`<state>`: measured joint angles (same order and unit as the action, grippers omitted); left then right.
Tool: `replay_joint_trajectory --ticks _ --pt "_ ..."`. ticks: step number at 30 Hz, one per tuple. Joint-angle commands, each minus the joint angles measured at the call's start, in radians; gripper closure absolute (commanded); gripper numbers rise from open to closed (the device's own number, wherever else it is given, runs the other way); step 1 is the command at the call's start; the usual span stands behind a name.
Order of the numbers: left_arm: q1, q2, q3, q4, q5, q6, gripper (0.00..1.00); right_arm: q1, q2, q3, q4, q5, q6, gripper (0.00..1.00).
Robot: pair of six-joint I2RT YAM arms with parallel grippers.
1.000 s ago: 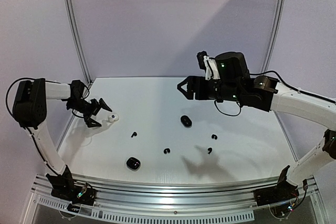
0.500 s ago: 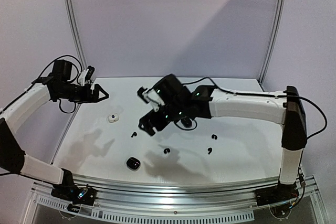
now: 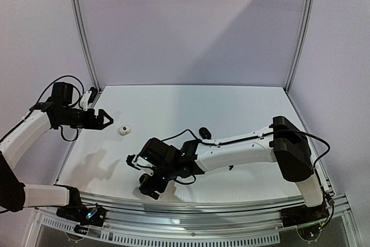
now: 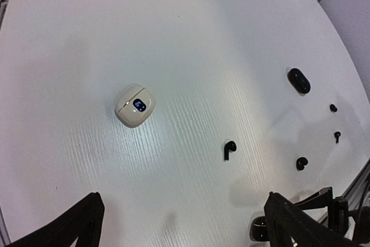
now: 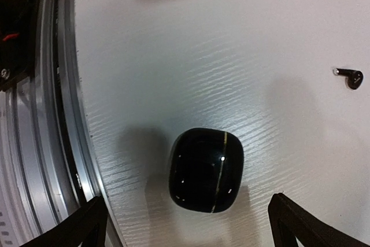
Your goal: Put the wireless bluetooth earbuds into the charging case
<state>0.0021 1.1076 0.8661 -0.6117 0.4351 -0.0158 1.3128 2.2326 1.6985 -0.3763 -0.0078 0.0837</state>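
A closed glossy black charging case point(image 5: 206, 169) with a thin gold seam lies near the table's front edge. My right gripper point(image 5: 186, 231) hangs open just above it, one finger on each side, not touching; in the top view this gripper point(image 3: 151, 186) hides the case. A black earbud point(image 5: 350, 77) lies beyond the case. My left gripper point(image 3: 107, 121) is open and empty, raised at the far left. Below it lie a white case point(image 4: 134, 105), one black earbud point(image 4: 229, 149), three more black earbuds point(image 4: 301, 163) further right, and a second black case point(image 4: 299, 80).
The aluminium rail point(image 5: 58, 114) of the table's front edge runs close beside the black case. My right arm point(image 3: 231, 151) stretches low across the front middle of the table and covers some earbuds in the top view. The white case point(image 3: 124, 130) sits right of the left gripper.
My right arm swung from the back right across the table to the front left, dropped over the black case and opened its jaws wider. My left arm lifted and drew back from the white case.
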Motion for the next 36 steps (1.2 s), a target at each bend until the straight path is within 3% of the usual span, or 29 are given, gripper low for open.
replay_joint_trajectory --ticks 1,8,18,24,36 --pt "0.016 -0.021 -0.009 0.035 0.021 -0.023 0.01 -0.001 -0.008 -0.040 0.088 0.125 0.118 0.01" --pt "0.016 -0.023 -0.019 0.058 0.044 -0.053 0.01 -0.001 0.049 -0.018 0.056 0.095 0.086 0.01" --pt "0.016 -0.040 -0.039 0.068 0.048 -0.069 0.01 -0.002 0.116 0.022 0.069 0.078 0.070 0.11" --pt "0.015 -0.038 -0.032 0.064 0.039 -0.069 0.01 -0.002 0.127 -0.013 0.090 0.043 0.108 0.35" --pt "0.015 -0.045 -0.023 0.048 0.021 -0.070 0.01 -0.002 0.081 -0.017 0.100 0.108 0.061 0.64"
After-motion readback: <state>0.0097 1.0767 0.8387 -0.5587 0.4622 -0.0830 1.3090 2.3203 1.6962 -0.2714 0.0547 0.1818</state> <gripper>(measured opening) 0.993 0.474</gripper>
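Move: Just under the wide-open right fingers sits the black charging case, about 2 cm ahead, 1 cm left and 4 cm below. A black earbud lies some 17 cm ahead and 3 cm left of the hand; another is about 8 cm ahead and 13 cm to its right, both around 5 cm below. From the left hand the black case is roughly 14 cm back, 13 cm right and 16 cm below. Shifting the right hand about 1.5 cm forward to line up over the black case, with a small clockwise turn of some 5 degrees, then sinking about 3.5 cm so the fingers straddle the case. They then close from wide open to about half, easing roughly 1 cm left, and pinch its two sides. ##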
